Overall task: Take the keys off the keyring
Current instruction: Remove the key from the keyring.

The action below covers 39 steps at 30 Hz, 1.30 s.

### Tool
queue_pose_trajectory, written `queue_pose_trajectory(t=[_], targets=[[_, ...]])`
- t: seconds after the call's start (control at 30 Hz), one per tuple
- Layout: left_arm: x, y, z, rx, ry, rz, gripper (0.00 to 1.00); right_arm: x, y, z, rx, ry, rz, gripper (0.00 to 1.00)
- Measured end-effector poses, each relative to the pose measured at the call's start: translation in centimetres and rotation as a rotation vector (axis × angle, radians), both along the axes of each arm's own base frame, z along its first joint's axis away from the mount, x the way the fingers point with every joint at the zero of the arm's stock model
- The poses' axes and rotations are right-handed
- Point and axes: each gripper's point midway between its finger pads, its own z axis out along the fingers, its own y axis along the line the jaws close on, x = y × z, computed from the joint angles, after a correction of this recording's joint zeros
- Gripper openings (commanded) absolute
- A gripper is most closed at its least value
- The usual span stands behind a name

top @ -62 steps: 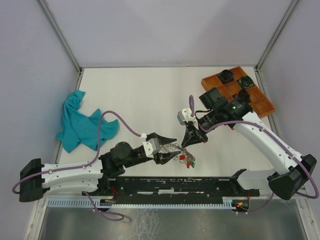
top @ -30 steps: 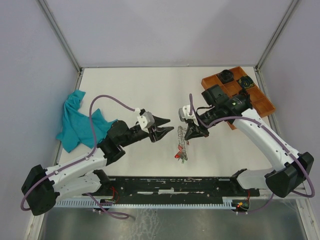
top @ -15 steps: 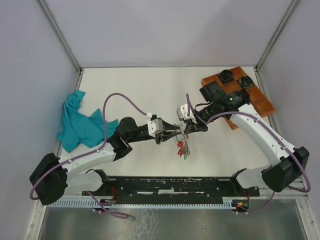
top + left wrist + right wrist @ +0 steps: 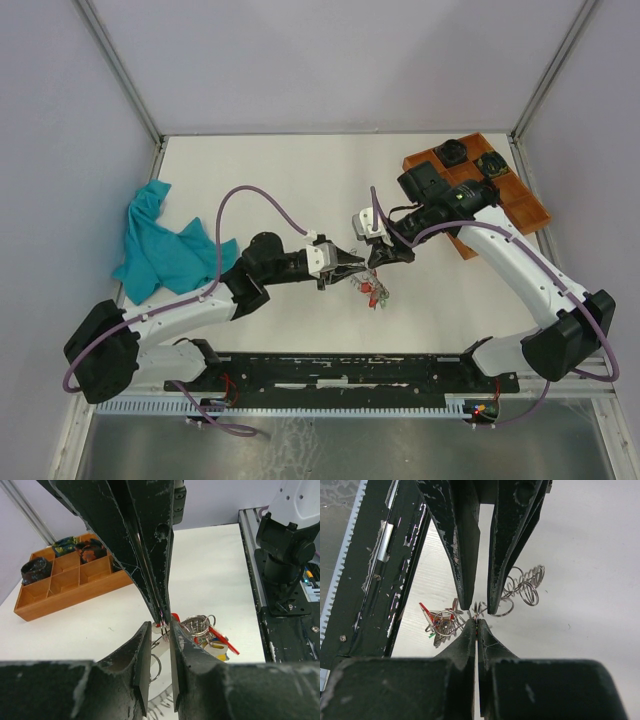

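The keys [image 4: 373, 292], silver with red, yellow and green tags, hang in a bunch just below where my two grippers meet at mid table. My right gripper [image 4: 374, 261] is shut on a thin wire loop of the keyring [image 4: 522, 587], whose springy coils hang in the air. My left gripper [image 4: 357, 267] faces it tip to tip. Its fingers [image 4: 462, 580] stand a narrow gap apart on either side of that same loop, not pressing it. In the left wrist view the keys [image 4: 212, 639] lie to the right of my left gripper [image 4: 160, 627]. The right wrist view shows the keys [image 4: 439, 623] left of my right gripper [image 4: 477, 622].
A teal cloth [image 4: 165, 245] lies crumpled at the left side. A wooden compartment tray [image 4: 520, 205] holding dark round items sits at the back right, behind the right arm. The black base rail [image 4: 350, 370] runs along the near edge.
My left arm swung right to meet the right gripper, and its jaws narrowed around the held loop. The right gripper stayed shut and shifted slightly, carrying the bunch.
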Motion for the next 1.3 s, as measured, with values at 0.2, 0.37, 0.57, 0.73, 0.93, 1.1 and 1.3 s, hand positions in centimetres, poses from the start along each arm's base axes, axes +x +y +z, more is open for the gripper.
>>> queue_pose_trajectory(t=[0.2, 0.37, 0.57, 0.73, 0.93, 1.1, 1.3], targets=[[0.4, -0.2, -0.7, 0.033, -0.001, 0.028, 0.27, 0.0, 0.0, 0.1, 0.001, 0.0, 0.0, 0.01], [0.5, -0.3, -1.2, 0.05, -0.006, 0.048, 0.22, 0.0, 0.0, 0.2, 0.003, 0.001, 0.001, 0.01], [0.7, -0.6, -1.6, 0.078, -0.008, 0.072, 0.19, 0.1, 0.0, 0.1, 0.0, 0.005, -0.003, 0.01], [0.9, -0.8, -1.8, 0.087, -0.004, 0.091, 0.21, 0.2, -0.1, -0.1, -0.007, 0.016, -0.016, 0.01], [0.9, -1.0, -2.1, 0.102, 0.005, 0.098, 0.03, 0.3, -0.2, -0.4, -0.024, 0.027, -0.034, 0.01], [0.9, -1.1, -2.2, 0.105, 0.007, 0.102, 0.03, 0.4, -0.3, -0.5, -0.032, 0.035, -0.046, 0.18], [1.0, -0.4, -2.5, 0.103, 0.005, 0.129, 0.03, 0.3, 0.0, 0.7, 0.004, 0.055, -0.058, 0.46]])
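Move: The bit of keyring wire pinched in the shut right fingertips is about 2 cm below the partly open left fingertips, 1 cm ahead of them and 1 cm to their right. From the left hand, the keys hang about 3 cm back, 2 cm right and 5 cm lower; the loose coil is about 3 cm ahead, 2 cm left and 4 cm lower. From the right hand, the wire is right at the pads, the keys about 4 cm back, 1 cm right and 3 cm lower, and the coil about 2 cm ahead, 3 cm left and 2 cm lower. The left hand sinks some 2.5 cm onto the keyring wire, easing about 1 cm forward and at first slightly to the right, its fingertips tipping down and swinging forward by roughly 10 degrees, and its fingers close to pinch the wire beside the right fingertips. The right hand keeps its pinch almost in place until the left fingers are shut, then opens around the wire to let go and starts to rise, about 1 cm. ##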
